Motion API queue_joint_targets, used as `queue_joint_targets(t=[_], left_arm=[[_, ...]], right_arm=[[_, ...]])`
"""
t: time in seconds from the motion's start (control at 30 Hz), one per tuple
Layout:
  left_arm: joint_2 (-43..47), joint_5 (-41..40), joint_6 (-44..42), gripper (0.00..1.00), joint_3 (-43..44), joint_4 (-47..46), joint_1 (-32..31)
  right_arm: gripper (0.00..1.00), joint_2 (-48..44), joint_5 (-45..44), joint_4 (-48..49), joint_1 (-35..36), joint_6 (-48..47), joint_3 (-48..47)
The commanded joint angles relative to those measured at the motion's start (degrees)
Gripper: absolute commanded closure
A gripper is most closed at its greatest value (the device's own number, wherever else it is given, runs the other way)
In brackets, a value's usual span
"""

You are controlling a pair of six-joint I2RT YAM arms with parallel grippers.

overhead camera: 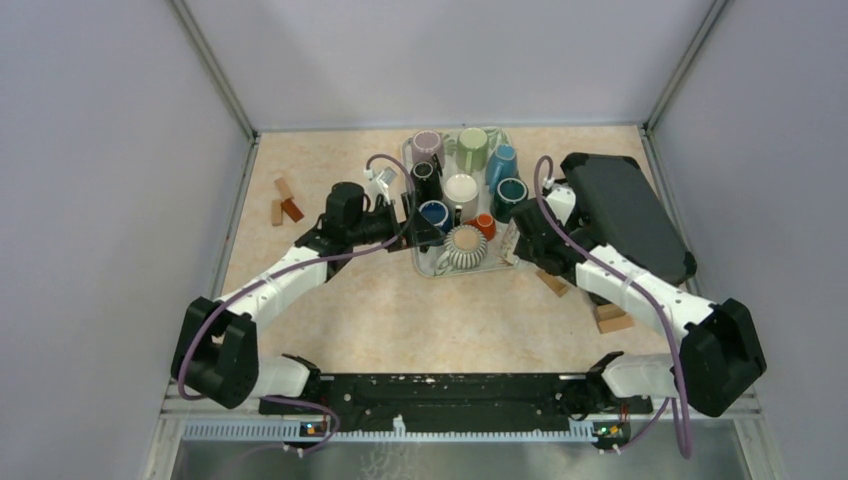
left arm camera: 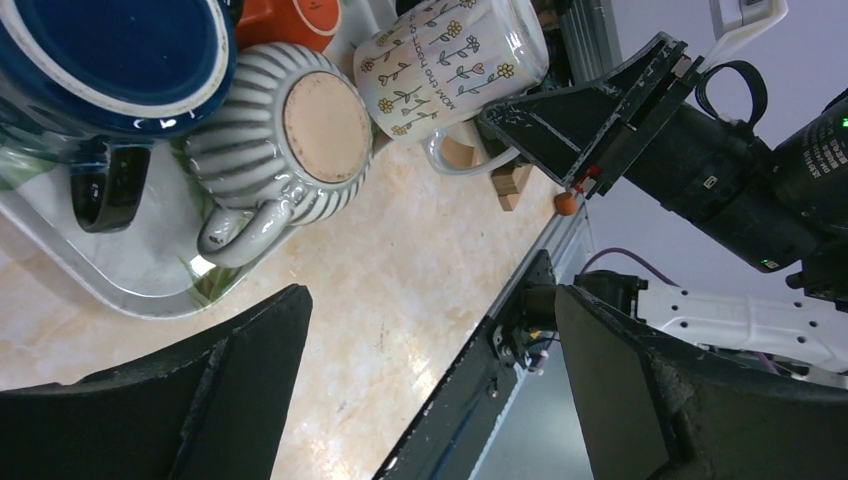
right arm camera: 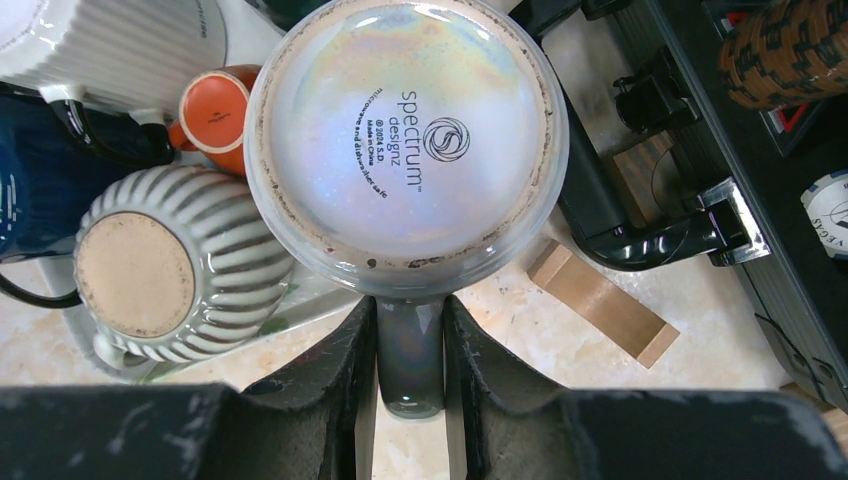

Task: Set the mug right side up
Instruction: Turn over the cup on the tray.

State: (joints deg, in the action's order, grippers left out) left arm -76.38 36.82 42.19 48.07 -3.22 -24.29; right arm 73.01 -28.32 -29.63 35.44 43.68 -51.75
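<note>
The mug (right arm camera: pixel 405 140) is white with a flower print and shows its glossy stamped base in the right wrist view. My right gripper (right arm camera: pixel 410 320) is shut on its grey handle (right arm camera: pixel 410 365), one finger on each side. The left wrist view shows the same mug (left arm camera: pixel 450 60) tilted on its side at the tray's edge, with the right fingers (left arm camera: pixel 590 120) at its handle. My left gripper (left arm camera: pixel 430 340) stands wide open over the tray's left edge, holding nothing. In the top view the right gripper (overhead camera: pixel 515 243) is at the tray's right edge and the left gripper (overhead camera: pixel 425 235) at its left.
A white tray (overhead camera: pixel 425 265) holds several mugs. Among them are an upside-down grey striped mug (right arm camera: pixel 150 270), a blue mug (left arm camera: pixel 110 60) and a small orange cup (right arm camera: pixel 215 110). A black case (overhead camera: pixel 625 215) lies at the right. Wooden blocks (overhead camera: pixel 285 205) (right arm camera: pixel 600 300) lie on the table.
</note>
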Motion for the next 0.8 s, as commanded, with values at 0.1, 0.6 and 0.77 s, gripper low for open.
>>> queue_joint_targets(t=[0.1, 0.6, 0.77], left_arm=[[0.50, 3.61, 6.32, 0.01, -2.76, -9.07, 0.26], [0.74, 7.06, 18.09, 0.02, -5.89, -21.08, 0.29], [-0.64, 7.24, 23.82, 0.02, -5.35, -26.51, 0.39]], right_arm=[[1.00, -5.96, -0.68, 7.65, -0.56, 3.67, -1.05], [1.00, -12.61, 3.82, 8.37, -0.60, 5.56, -7.36], [1.00, -11.48, 8.27, 12.32, -0.55, 5.47, -12.00]])
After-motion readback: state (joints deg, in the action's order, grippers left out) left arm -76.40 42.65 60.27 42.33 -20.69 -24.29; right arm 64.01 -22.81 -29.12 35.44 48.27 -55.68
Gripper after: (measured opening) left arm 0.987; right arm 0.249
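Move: The flowered mug, still upside down and tilted, hangs by its handle from the right fingers, its middle some 4 cm ahead, 2 cm left and 2 cm up. Its emptied corner of the tray is about 6 cm ahead, 1 cm left and 9 cm below. The striped mug stands roughly 12 cm left and 1 cm ahead, the orange cup 8 cm left and 5 cm ahead. From the left hand that corner lies about 18 cm right, level ahead, 16 cm down. Upward, starting slowly and then faster, the right hand carries the held mug about 7.5 cm clear of the tray corner, easing some 2 cm left at the end. The closed fingers keep their pinch on the handle as the wrist rolls its left side up and tips the fingers outward. The left hand, open and empty, rises a couple of centimetres late on and rolls its left side down. ##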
